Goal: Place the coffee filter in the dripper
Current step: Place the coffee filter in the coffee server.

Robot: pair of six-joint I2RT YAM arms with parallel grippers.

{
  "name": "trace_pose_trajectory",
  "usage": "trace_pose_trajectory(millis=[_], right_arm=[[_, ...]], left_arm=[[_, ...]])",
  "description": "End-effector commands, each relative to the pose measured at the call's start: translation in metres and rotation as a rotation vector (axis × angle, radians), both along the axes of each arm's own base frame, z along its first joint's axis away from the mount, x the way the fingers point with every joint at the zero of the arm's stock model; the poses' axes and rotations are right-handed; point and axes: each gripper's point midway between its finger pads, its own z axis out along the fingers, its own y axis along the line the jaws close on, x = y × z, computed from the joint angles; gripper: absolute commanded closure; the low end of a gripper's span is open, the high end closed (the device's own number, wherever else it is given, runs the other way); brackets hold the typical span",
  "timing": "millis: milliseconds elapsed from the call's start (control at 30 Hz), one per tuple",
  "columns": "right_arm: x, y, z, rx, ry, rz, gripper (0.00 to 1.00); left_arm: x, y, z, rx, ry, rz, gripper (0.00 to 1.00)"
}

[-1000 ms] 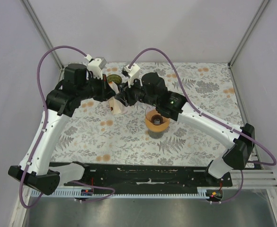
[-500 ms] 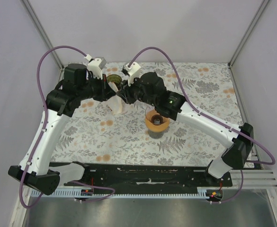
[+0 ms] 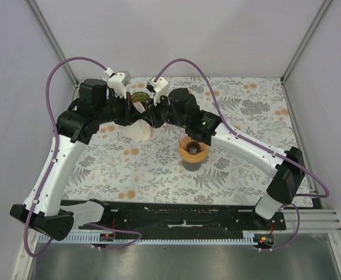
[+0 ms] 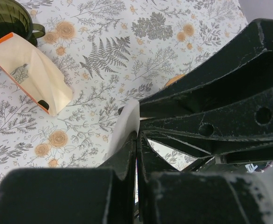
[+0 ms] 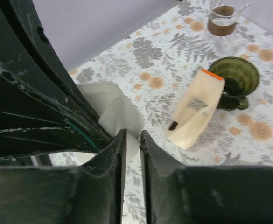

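The white paper coffee filter hangs above the table between both grippers. My left gripper is shut on one edge of the filter. My right gripper faces it with its jaws narrowly apart, and a fold of the filter runs between them along the left finger. In the top view the left gripper and right gripper nearly touch. The green ribbed dripper with a handle stands upright just behind them, also seen from the wrists.
A cream filter pack with an orange edge lies beside the dripper. An orange cone-shaped vessel on a dark base stands under the right arm. A glass with brown contents stands at the back.
My right gripper has moved left up to the left gripper and its jaws have narrowed around the filter. The filter now hangs more spread out. The left gripper has stayed shut.
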Motion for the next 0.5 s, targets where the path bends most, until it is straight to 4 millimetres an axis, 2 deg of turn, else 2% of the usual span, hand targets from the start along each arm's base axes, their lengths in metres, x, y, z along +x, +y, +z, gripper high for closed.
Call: trace_pose_trajectory(millis=[0,67,233,367,467], right_arm=[[-0.008,0.014,0.03,0.137,-0.005,0.084,0.86],[-0.003,0.007,0.029,0.146,0.001,0.049,1.0],[0.018,-0.021,0.028,0.129,-0.025,-0.118,1.0],[0.031,-0.038,0.027,0.076,-0.059,-0.226,1.0],[0.026,-0.033,0.022,0.079,-0.073,-0.178,1.0]], left_arm=[[0.004,0.002,0.014,0.01,-0.074,-0.007,0.98],[0.006,0.008,0.011,0.04,-0.084,0.012,0.98],[0.021,0.029,-0.007,0.164,-0.107,0.093,0.98],[0.022,0.027,-0.014,0.169,-0.09,0.076,0.98],[0.021,0.022,-0.008,0.146,-0.101,0.054,0.98]])
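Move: The left hand already pinches the coffee filter; the dripper on its server lies about 19 cm to this hand's right, 4 cm back and some 13 cm below. For the right hand, its fingers still parted around the filter's near edge, the filter's middle is about 3 cm left, 2 cm back and 2 cm below. The paper pouch lies some 16 cm ahead of the right hand, 6 cm left and 25 cm down, with the green cup about 11 cm beyond the pouch and 2 cm farther left. The right fingers shut on the edge of the filter as that hand edges barely left; it then draws away from the left hand, about 3 cm right and nearly as far forward, turning roughly 10 degrees clockwise. Meanwhile the left hand, keeping its pinch on the filter, pulls the other way, about 2 cm left and 2 cm down and slightly forward, and rolls some 10 degrees so its left side rises, so that the two grips spread the paper between them. ##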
